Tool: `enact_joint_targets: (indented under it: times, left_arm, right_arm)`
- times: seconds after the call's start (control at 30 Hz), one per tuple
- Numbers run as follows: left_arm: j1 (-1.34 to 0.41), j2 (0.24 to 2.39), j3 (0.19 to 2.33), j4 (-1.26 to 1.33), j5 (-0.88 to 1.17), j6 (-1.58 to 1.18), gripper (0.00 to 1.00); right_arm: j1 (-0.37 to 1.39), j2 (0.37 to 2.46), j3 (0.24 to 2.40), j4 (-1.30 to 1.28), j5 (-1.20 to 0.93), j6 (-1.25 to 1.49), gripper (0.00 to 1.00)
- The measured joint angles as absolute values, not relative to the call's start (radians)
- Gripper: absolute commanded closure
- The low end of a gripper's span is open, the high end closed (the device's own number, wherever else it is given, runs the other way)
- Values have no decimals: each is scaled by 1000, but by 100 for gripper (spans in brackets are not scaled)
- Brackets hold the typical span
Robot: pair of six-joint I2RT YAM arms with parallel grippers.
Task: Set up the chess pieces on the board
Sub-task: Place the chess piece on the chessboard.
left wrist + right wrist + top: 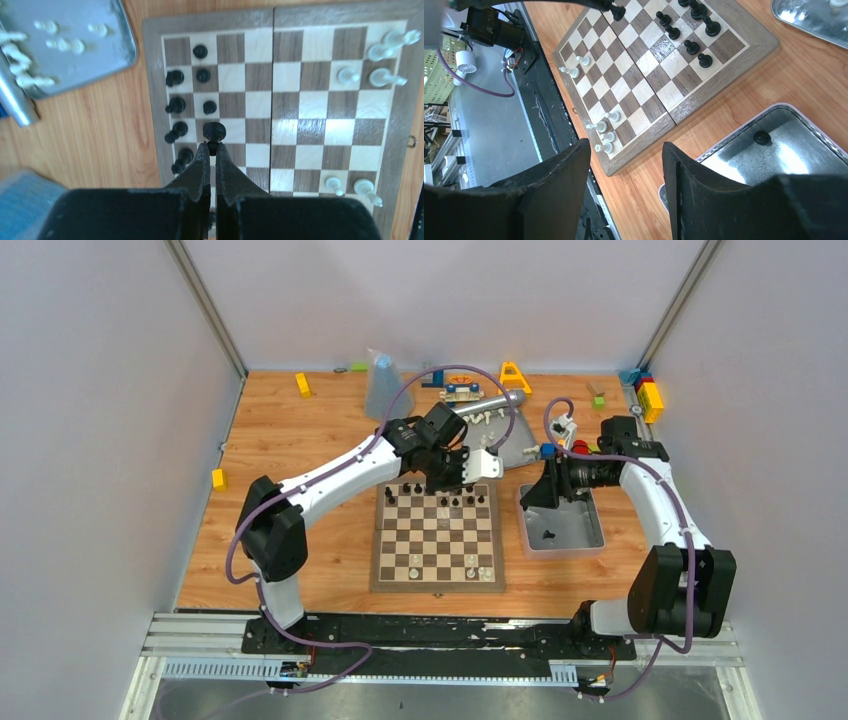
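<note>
The board [437, 540] lies in the middle of the table between the two arms. Several black chess pieces [455, 500] stand on its two far rows, and a few white ones [470, 570] stand near its front edge. My left gripper [213, 146] hangs over the black side, shut on a black chess piece [214, 131] whose round base sticks out past the fingertips. My right gripper [625, 146] is open and holds nothing. It sits over the table between the board [644, 75] and a grey tray [804, 165] that holds a black piece [762, 137].
A second grey tray [515, 445] behind the board holds several white pieces [55, 45], with a silver cylinder [495, 402] beside it. Toy blocks [648, 395] and a clear bag [385, 385] line the back. A yellow block [218, 478] lies at the left.
</note>
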State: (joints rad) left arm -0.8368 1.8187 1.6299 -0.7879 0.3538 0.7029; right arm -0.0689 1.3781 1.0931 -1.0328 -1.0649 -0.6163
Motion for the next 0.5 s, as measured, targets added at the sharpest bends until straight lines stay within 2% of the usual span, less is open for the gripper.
enact_joint_targets:
  times: [0.23,0.5]
  left_arm:
    - [-807,1818,1595,-869,227,704,100]
    - [-795,1887,1595,-885,171,699,100]
  right_arm:
    - [-69,1378,1076,-1028,-1054,-616,44]
    - [-69,1378,1060,-1013,-1048,-616,44]
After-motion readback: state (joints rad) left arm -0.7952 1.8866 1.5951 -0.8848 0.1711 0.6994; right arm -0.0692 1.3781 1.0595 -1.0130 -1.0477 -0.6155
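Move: The left hand holds a black pawn; the empty square it goes to lies about 6 cm to its left, 2 cm ahead and 11 cm below. The nearest standing pawn is 3 cm to the right of that square, a back-row piece 3 cm beyond it, and the lone outer pawn 9 cm to its left. From the right hand the square lies some 22 cm left, 3 cm ahead and 13 cm below. Left hand carries the pinched pawn 5 cm left and 5 cm down towards the empty square, fingers steepening. ##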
